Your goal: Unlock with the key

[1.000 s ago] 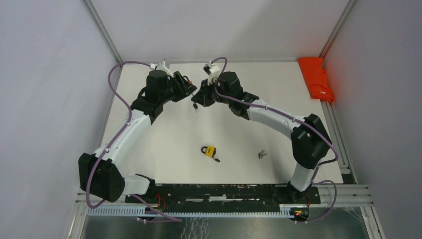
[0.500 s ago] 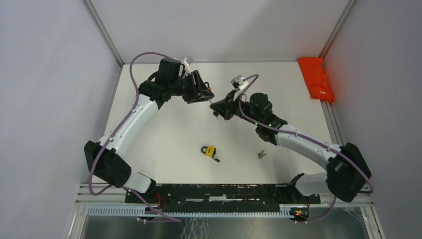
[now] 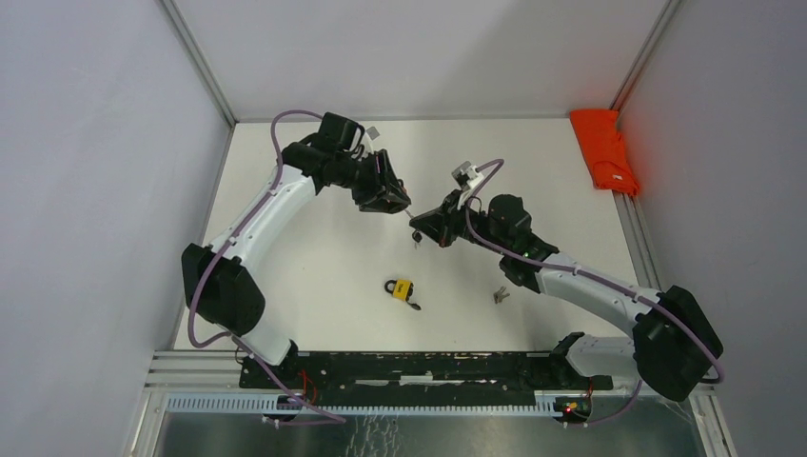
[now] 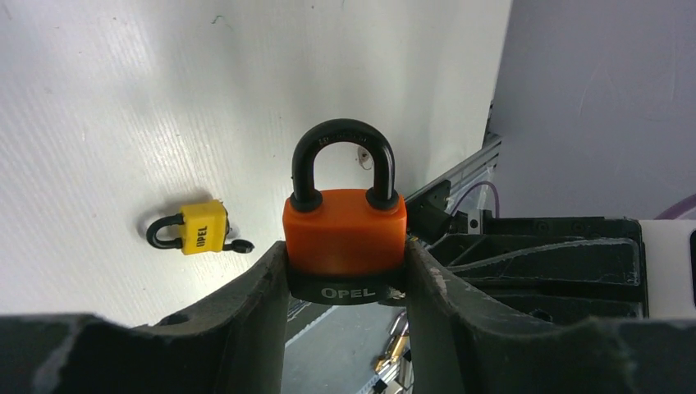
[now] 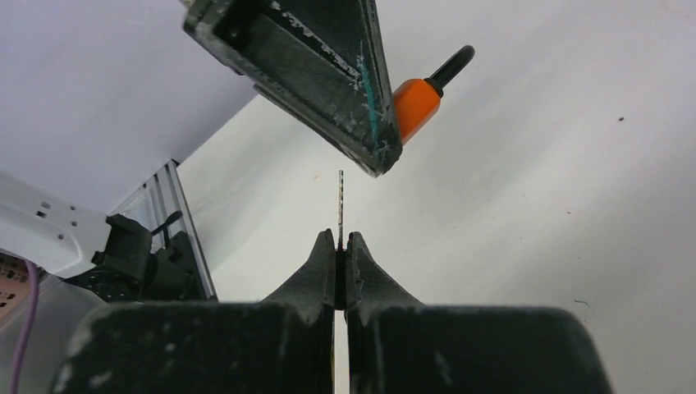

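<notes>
My left gripper (image 4: 345,261) is shut on an orange padlock (image 4: 345,232) with a black shackle, gripped by its sides and shackle pointing away. In the top view that gripper (image 3: 392,198) hangs over the table's middle rear. My right gripper (image 5: 341,244) is shut on a thin key (image 5: 340,201) whose blade sticks straight out. The blade tip lies just short of the left gripper's finger (image 5: 328,74), and the orange padlock (image 5: 416,100) shows beyond it. Seen from above, the right gripper (image 3: 424,228) faces the left one, a small gap apart.
A yellow padlock (image 3: 402,288) lies on the white table with a black key head beside it; the left wrist view also shows this yellow padlock (image 4: 201,228). Loose keys (image 3: 500,295) lie to its right. An orange cloth (image 3: 604,148) sits at the back right edge.
Both arms have swung right and toward the near side, gripper tips still facing each other. Each keeps its hold: the left on the orange padlock, the right on the key.
</notes>
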Controlling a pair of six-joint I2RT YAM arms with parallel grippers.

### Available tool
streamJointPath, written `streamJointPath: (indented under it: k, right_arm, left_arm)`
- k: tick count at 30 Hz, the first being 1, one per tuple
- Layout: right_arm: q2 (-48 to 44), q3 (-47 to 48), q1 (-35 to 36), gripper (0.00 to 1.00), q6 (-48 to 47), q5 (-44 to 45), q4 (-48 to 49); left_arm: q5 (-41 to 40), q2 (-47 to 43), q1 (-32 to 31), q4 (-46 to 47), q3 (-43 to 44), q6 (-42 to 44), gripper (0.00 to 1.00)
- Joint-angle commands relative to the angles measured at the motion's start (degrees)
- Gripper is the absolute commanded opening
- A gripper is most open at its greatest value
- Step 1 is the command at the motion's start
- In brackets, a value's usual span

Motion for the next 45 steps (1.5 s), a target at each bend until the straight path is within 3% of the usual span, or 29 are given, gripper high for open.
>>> streamJointPath:
  k: [1,14,23,30,39,45]
  right_arm:
    - [-2.3,-1.5,-0.1,0.00,3.8,-4.4,7.6]
    - [-4.2,-6.9,0.4,0.00,2.5,-3.4,5.8]
    - [-2.5,-8.2,0.4,0.00,2.4,-3.1,7.8]
    - [3.3,-9.0,0.5,0.00,8.1,-3.7,15.6]
    - [15.9,-10.8,2.4,0.00,25.0,-4.9,38.8]
    - [20.0,-7.7,5.8,0.00,27.7,1.0,40.4]
  left_arm:
    - [-0.3,-0.1,0.9,0.3,2.9,2.4,0.02]
    - [-1.7,1.1,0.9,1.5,2.4,1.7,0.02]
    - [-8.0,5.2,0.9,-6.1,0.9,4.8,0.02]
    - [-10.4,6.6,0.8,-6.8,-0.1,4.5,0.02]
    - [-11.2,7.5,0.8,-6.8,1.0,3.5,0.02]
    - [-12.6,6.2,0.8,-3.3,1.0,0.8,0.02]
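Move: The orange padlock, in the left fingers with its shackle turned forward, stands about 5 cm ahead of the right hand, 3 cm to its left and roughly 1 cm higher. From the left hand, the key in the right fingers lies some 4 cm back, 3 cm right and 1 cm lower. The yellow padlock lies on the table about 5 cm back, 3 cm left and 21 cm below the right hand; the silver keys lie 20 cm right and 7 cm back, equally low. The orange padlock stays gripped while the left hand carries it down about 8 cm and some 4 cm left, its fingers tipping to point more steeply at the table. The key, still pinched in the shut right fingers, is lowered as far and drawn back about 3 cm from the padlock, then swings 4 cm left late on, rolling some 20 degrees about its own line, down towards the yellow padlock. ##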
